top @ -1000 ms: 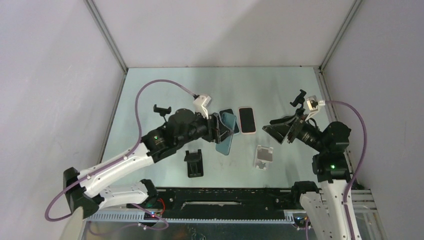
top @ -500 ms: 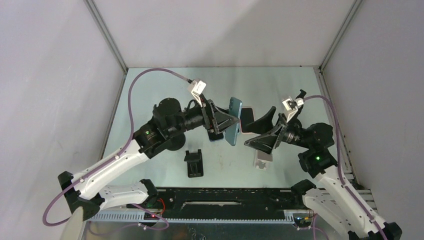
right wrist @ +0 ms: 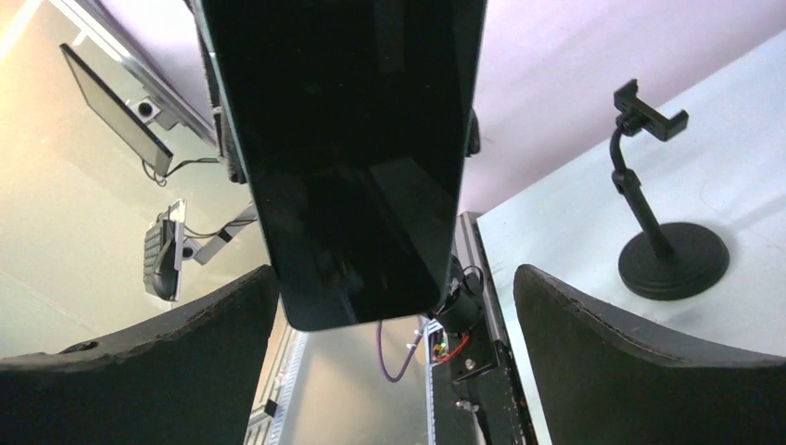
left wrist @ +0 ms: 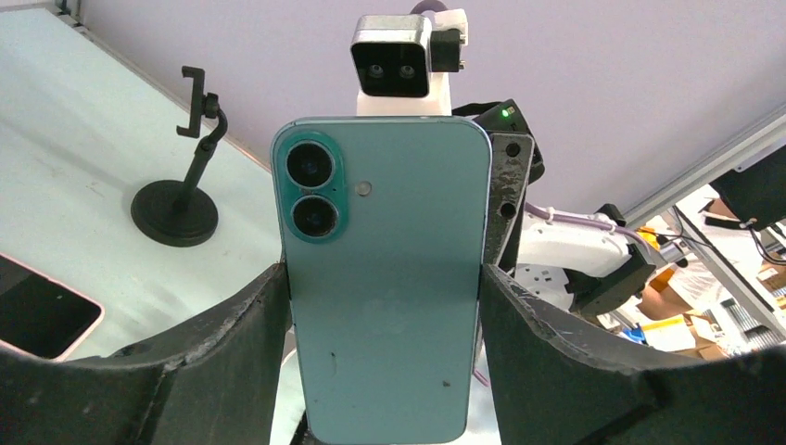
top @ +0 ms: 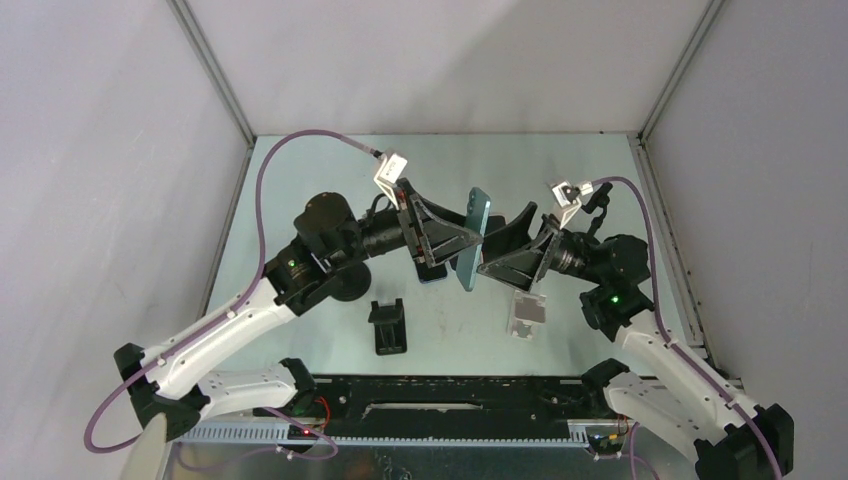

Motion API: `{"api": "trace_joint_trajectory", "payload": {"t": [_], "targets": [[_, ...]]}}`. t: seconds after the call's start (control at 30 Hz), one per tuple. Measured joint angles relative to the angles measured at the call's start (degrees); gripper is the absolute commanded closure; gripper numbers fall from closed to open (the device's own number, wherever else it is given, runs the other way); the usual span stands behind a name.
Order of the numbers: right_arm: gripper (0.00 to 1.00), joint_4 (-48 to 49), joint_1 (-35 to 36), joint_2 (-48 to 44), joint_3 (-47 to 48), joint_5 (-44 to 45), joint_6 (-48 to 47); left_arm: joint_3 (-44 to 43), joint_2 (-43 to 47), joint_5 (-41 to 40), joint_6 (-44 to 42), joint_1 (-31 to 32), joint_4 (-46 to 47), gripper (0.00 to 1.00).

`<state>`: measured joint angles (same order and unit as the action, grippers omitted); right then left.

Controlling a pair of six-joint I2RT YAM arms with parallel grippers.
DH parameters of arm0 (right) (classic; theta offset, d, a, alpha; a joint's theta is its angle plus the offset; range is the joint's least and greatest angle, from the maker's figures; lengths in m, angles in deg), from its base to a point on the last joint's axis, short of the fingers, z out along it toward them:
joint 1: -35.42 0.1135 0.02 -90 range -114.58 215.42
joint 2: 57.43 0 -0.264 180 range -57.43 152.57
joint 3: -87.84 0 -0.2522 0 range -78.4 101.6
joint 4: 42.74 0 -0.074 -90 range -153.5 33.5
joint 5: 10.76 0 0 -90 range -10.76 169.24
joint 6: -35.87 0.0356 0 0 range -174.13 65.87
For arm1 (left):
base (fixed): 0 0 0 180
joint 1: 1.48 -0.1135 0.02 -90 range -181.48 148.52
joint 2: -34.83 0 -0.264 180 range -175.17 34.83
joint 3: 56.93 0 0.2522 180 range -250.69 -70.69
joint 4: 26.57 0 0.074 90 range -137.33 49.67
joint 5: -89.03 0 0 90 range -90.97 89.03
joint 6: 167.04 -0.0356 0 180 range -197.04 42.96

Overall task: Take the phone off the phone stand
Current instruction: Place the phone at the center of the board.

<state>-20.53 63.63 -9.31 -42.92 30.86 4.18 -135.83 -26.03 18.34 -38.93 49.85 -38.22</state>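
Note:
A teal phone (top: 475, 235) hangs edge-up above the middle of the table, with my left gripper (top: 462, 240) shut on its two long sides. The left wrist view shows its back and twin lenses (left wrist: 385, 297), pinched between the left gripper (left wrist: 385, 278). My right gripper (top: 503, 240) faces it from the right, open wide. In the right wrist view the dark screen (right wrist: 343, 139) dips between the spread right gripper (right wrist: 394, 278), close to one finger and well apart from the other. Below, a black phone stand (top: 388, 325) sits empty near the front.
A silver stand (top: 527, 315) sits front right. A black gooseneck holder (right wrist: 663, 213) stands at one side of the table and another (left wrist: 185, 176) at the other. A pink-rimmed phone (left wrist: 37, 315) lies flat. A dark phone (top: 430, 272) lies under the left gripper.
The left arm has raised the phone and turned it on edge toward the right. The right arm swung in to the left, opening its jaws wide just short of the phone's end.

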Motion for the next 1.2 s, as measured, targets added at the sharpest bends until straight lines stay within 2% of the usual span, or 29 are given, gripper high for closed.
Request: {"api": "trace_joint_trajectory", "payload": {"t": [0.5,0.67,0.93,1.0,1.07,1.13,1.2], "targets": [[0.01,10.29,1.38,2.62,0.0,-0.04,5.14,0.04,-1.44,2.84,1.49,0.0,3.8,0.69],[0.07,14.32,1.64,5.84,0.0,-0.2,7.93,0.74,-1.84,3.91,1.9,-0.09,5.09,0.7],[0.2,18.53,1.97,7.48,0.0,-0.02,10.69,1.07,-1.86,3.89,1.88,-0.2,5.07,0.7],[0.27,18.97,2.01,7.48,0.0,-0.02,10.73,1.07,-1.86,3.91,1.84,-0.2,5.07,0.69],[0.36,19.06,2.01,7.45,0.0,0.02,10.69,1.09,-1.86,3.87,1.77,-0.2,5.09,0.64],[0.46,18.97,2.05,7.45,0.0,0.0,10.43,1.33,-1.86,3.85,1.81,-0.2,5.38,0.55],[0.56,18.53,2.05,7.34,0.0,0.0,10.23,1.6,-1.86,3.78,1.79,-0.2,5.57,0.41]]}}
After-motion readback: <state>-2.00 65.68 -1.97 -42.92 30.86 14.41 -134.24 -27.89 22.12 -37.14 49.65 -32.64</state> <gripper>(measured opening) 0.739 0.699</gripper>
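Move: The phone is held clear of the board in the left gripper, its middle right between those fingers. From the open right hand that middle lies about 2 cm left and 2 cm above, level fore and aft. Some 36 cm below the right hand, the pink phone lies about 18 cm ahead and 6 cm right, the white flat stand 12 cm to the right and level with it, and the black holder 19 cm left and 3 cm back. Raise the open right gripper about 2.5 cm and ease it 1 cm left onto the held phone, tipping its fingers up by less than 10 degrees, then close until they pinch both long edges near the middle. Keep the left gripper's hold, feeding the phone about 1 cm right towards the right hand. ##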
